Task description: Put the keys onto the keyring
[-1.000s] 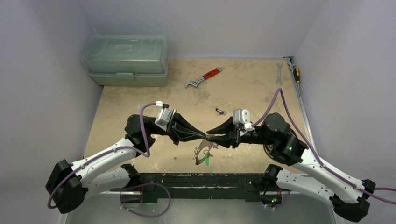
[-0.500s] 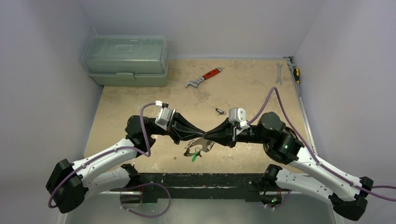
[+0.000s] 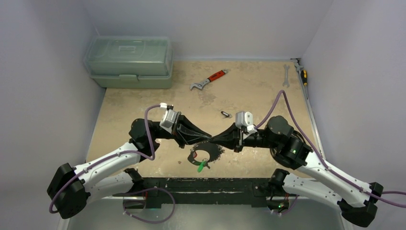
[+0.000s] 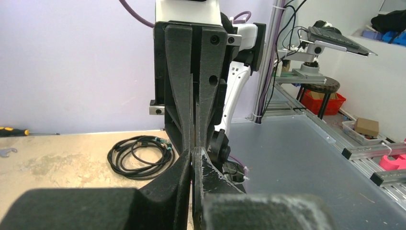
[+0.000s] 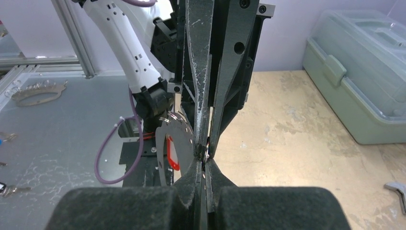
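Both grippers meet tip to tip over the near middle of the table. My left gripper [image 3: 208, 138] [image 4: 192, 155] is starting to open at the keyring [image 3: 214, 152], a flat perforated grey loop [image 5: 174, 136]. Opposite it, my right gripper [image 3: 214, 139] [image 5: 205, 160] is shut on the same stretch of rim. Below the tips the loop lies nearly level. A key with a green tag [image 3: 202, 166] dangles from it toward the near edge. A red tag [image 5: 171, 154] shows through the loop. One small loose key [image 3: 225, 114] lies on the table behind the grippers.
A green toolbox [image 3: 129, 62] stands at the back left. A red-handled wrench [image 3: 209, 80] lies at the back middle, with a silver spanner [image 3: 286, 75] and a screwdriver [image 3: 302, 74] by the right wall. A black cable coil [image 4: 139, 155] lies near the right arm.
The right gripper has shut on the keyring beside the left gripper's tips. The loop has swung from hanging down to lying nearly level.
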`<act>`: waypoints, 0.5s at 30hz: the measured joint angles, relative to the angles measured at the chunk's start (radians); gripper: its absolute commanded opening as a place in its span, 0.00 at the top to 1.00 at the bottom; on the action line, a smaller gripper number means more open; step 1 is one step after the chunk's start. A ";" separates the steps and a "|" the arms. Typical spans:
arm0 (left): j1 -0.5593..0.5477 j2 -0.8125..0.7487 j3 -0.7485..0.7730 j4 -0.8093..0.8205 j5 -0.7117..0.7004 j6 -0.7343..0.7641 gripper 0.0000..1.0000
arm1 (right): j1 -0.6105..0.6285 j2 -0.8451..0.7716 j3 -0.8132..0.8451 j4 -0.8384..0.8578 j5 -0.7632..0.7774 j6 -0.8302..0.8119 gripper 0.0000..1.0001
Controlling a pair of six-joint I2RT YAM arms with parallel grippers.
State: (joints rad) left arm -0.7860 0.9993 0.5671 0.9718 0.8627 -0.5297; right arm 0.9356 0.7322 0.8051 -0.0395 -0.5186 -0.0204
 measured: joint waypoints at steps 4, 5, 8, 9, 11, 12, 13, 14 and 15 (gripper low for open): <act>0.000 -0.006 0.004 -0.060 -0.004 0.029 0.70 | 0.000 0.000 0.000 -0.024 0.000 -0.007 1.00; 0.000 -0.010 0.010 -0.089 -0.005 0.042 0.66 | 0.000 0.000 0.000 -0.032 -0.002 -0.008 1.00; 0.000 -0.021 0.031 -0.174 -0.011 0.082 0.61 | 0.000 0.000 0.000 -0.048 -0.006 -0.014 1.00; 0.000 -0.026 0.038 -0.201 -0.013 0.094 0.60 | 0.000 -0.001 0.000 -0.051 -0.006 -0.017 1.00; 0.000 -0.038 0.061 -0.272 -0.015 0.131 0.61 | 0.000 -0.002 0.000 -0.058 -0.007 -0.022 1.00; 0.000 -0.044 0.079 -0.319 -0.014 0.154 0.62 | 0.000 -0.002 0.000 -0.061 -0.007 -0.025 1.00; 0.000 -0.047 0.101 -0.371 -0.015 0.183 0.64 | 0.000 -0.002 0.000 -0.066 -0.006 -0.027 1.00; 0.000 -0.049 0.132 -0.429 -0.014 0.214 0.65 | 0.000 -0.002 0.000 -0.071 -0.005 -0.030 1.00; 0.000 -0.049 0.164 -0.488 -0.015 0.248 0.65 | 0.000 -0.002 0.000 -0.075 -0.005 -0.033 1.00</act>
State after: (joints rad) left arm -0.7860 0.9504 0.7307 0.4839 0.8474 -0.2813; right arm 0.9356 0.7303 0.8051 -0.1143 -0.5236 -0.0532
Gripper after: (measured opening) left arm 0.371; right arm 0.012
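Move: The two hands meet fingertip to fingertip. From the left hand, the grey keyring's middle lies about 5 cm back, 2 cm left and some 3 cm below; from the right hand it lies about the same. Its red tag is about 5 cm back and 6 cm left of the left hand, 3 cm lower; the green tag is roughly 8 cm back, 4 cm left, 6 cm lower. A loose black-tagged key lies on the table about 27 cm ahead, 8 cm right and 25 cm below. Opening in place rather than pulling away, the left fingers spread from shut to over a third and release their pinch at the keyring. That hand edges about 1.5 cm forward, dipping 1 cm and coming most of the way back up, while its fingertips tip down some 10 degrees. The right hand keeps its fingers shut on the keyring and sinks about 1.5 cm. ##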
